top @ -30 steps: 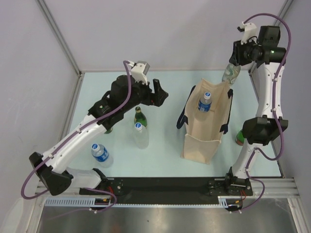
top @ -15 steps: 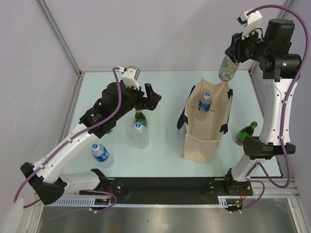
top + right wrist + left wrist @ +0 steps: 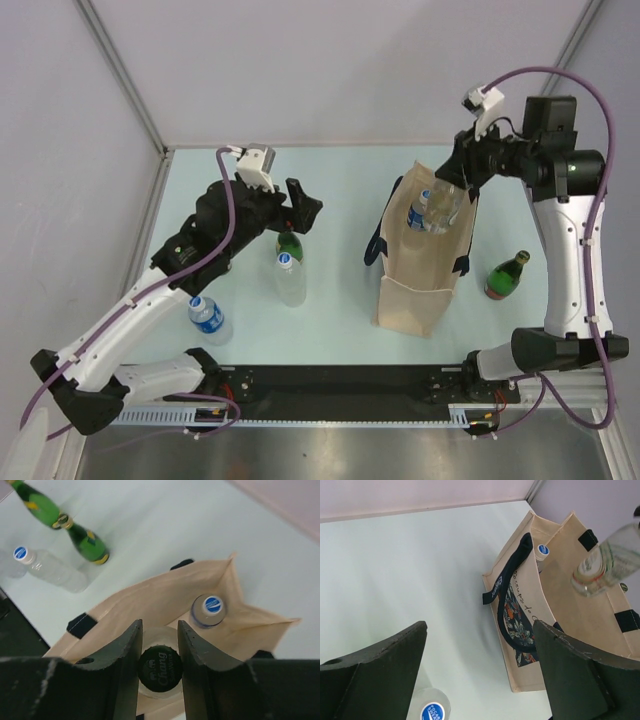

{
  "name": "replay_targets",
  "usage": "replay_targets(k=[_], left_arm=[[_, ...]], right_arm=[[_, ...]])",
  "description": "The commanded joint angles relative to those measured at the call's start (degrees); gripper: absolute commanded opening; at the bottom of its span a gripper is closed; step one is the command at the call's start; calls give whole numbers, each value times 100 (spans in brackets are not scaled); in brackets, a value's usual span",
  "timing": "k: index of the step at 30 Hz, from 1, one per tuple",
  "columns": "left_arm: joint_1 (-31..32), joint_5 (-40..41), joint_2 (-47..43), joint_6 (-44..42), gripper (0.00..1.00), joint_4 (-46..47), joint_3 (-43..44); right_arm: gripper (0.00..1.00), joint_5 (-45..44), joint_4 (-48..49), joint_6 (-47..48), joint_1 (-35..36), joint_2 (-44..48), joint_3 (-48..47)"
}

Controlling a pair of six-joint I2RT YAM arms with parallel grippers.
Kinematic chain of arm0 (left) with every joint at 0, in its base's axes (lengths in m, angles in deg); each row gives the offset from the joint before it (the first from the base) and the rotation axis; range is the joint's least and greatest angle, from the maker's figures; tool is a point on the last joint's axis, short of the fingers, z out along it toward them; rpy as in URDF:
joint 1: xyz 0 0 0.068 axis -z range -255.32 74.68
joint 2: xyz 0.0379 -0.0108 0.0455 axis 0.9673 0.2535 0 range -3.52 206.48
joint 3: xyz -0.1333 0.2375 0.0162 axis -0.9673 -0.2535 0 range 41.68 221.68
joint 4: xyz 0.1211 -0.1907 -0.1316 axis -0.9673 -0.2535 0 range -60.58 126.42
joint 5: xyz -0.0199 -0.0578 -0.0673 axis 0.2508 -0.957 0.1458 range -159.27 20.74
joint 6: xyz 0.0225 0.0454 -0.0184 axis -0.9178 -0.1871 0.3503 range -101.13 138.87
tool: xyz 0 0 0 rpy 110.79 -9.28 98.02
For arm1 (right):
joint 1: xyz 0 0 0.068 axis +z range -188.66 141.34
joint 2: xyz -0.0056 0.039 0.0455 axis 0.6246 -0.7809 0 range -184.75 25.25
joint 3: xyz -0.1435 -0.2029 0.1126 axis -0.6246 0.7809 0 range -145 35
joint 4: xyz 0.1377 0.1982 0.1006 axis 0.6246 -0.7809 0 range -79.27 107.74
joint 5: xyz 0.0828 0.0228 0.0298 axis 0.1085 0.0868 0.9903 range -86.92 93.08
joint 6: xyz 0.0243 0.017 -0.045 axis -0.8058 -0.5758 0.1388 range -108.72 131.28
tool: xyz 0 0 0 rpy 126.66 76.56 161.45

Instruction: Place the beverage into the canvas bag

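The canvas bag stands upright at centre right, beige with dark handles; the left wrist view shows its printed side. My right gripper is shut on the dark cap of a clear glass bottle, the beverage, which hangs tilted over the bag's open mouth. From the right wrist view the cap sits between the jaws of my right gripper, above the bag's inside. A blue-capped water bottle stands inside the bag. My left gripper is open and empty, well left of the bag.
Below my left gripper stand a green bottle and a clear water bottle. Another water bottle stands further left. A green bottle stands right of the bag. Walls close the back and sides.
My right arm has carried the glass bottle from behind the bag to over its open mouth. My left arm has drawn back leftward, its jaws slightly wider.
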Motion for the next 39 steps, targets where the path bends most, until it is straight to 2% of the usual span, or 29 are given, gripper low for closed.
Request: replay_targets(k=[1, 11, 18, 29, 39], left_arm=[[-49, 120, -144, 65, 93, 177, -104], [-58, 216, -329, 232, 94, 317, -543], [-102, 269, -461, 311, 94, 405, -693], [-172, 313, -566, 329, 95, 405, -808], [-234, 251, -496, 329, 95, 405, -799]], right_arm=[[0, 463, 922, 83, 116, 753, 1002], [0, -3, 2713, 75, 336, 1432, 3438], [0, -635, 3805, 110, 345, 1520, 4538], [0, -1742, 4746, -4, 319, 1467, 5172], [0, -2130, 5255, -294, -32, 976, 5155]])
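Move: The right hand holds the clear bottle by its green cap over the canvas bag, whose middle lies about 26 cm below and 4 cm back. The blue-labelled bottle stands in the bag, some 9 cm ahead, 2 cm left and 29 cm below; a green bottle stands outside it, about 8 cm back, 21 cm right and 31 cm down. From the left hand the bag is roughly 29 cm right, 2 cm ahead and 22 cm below. Lower the right gripper about 20 cm into the bag, easing back a little at first, then working forward and right as you sink; finish with a level slide forward-right beside the blue-labelled bottle, turning some 15 degrees clockwise. Keep the fingers shut on the green cap throughout. Let the open left gripper sink some 3 cm and drift slightly left, clear of everything. ##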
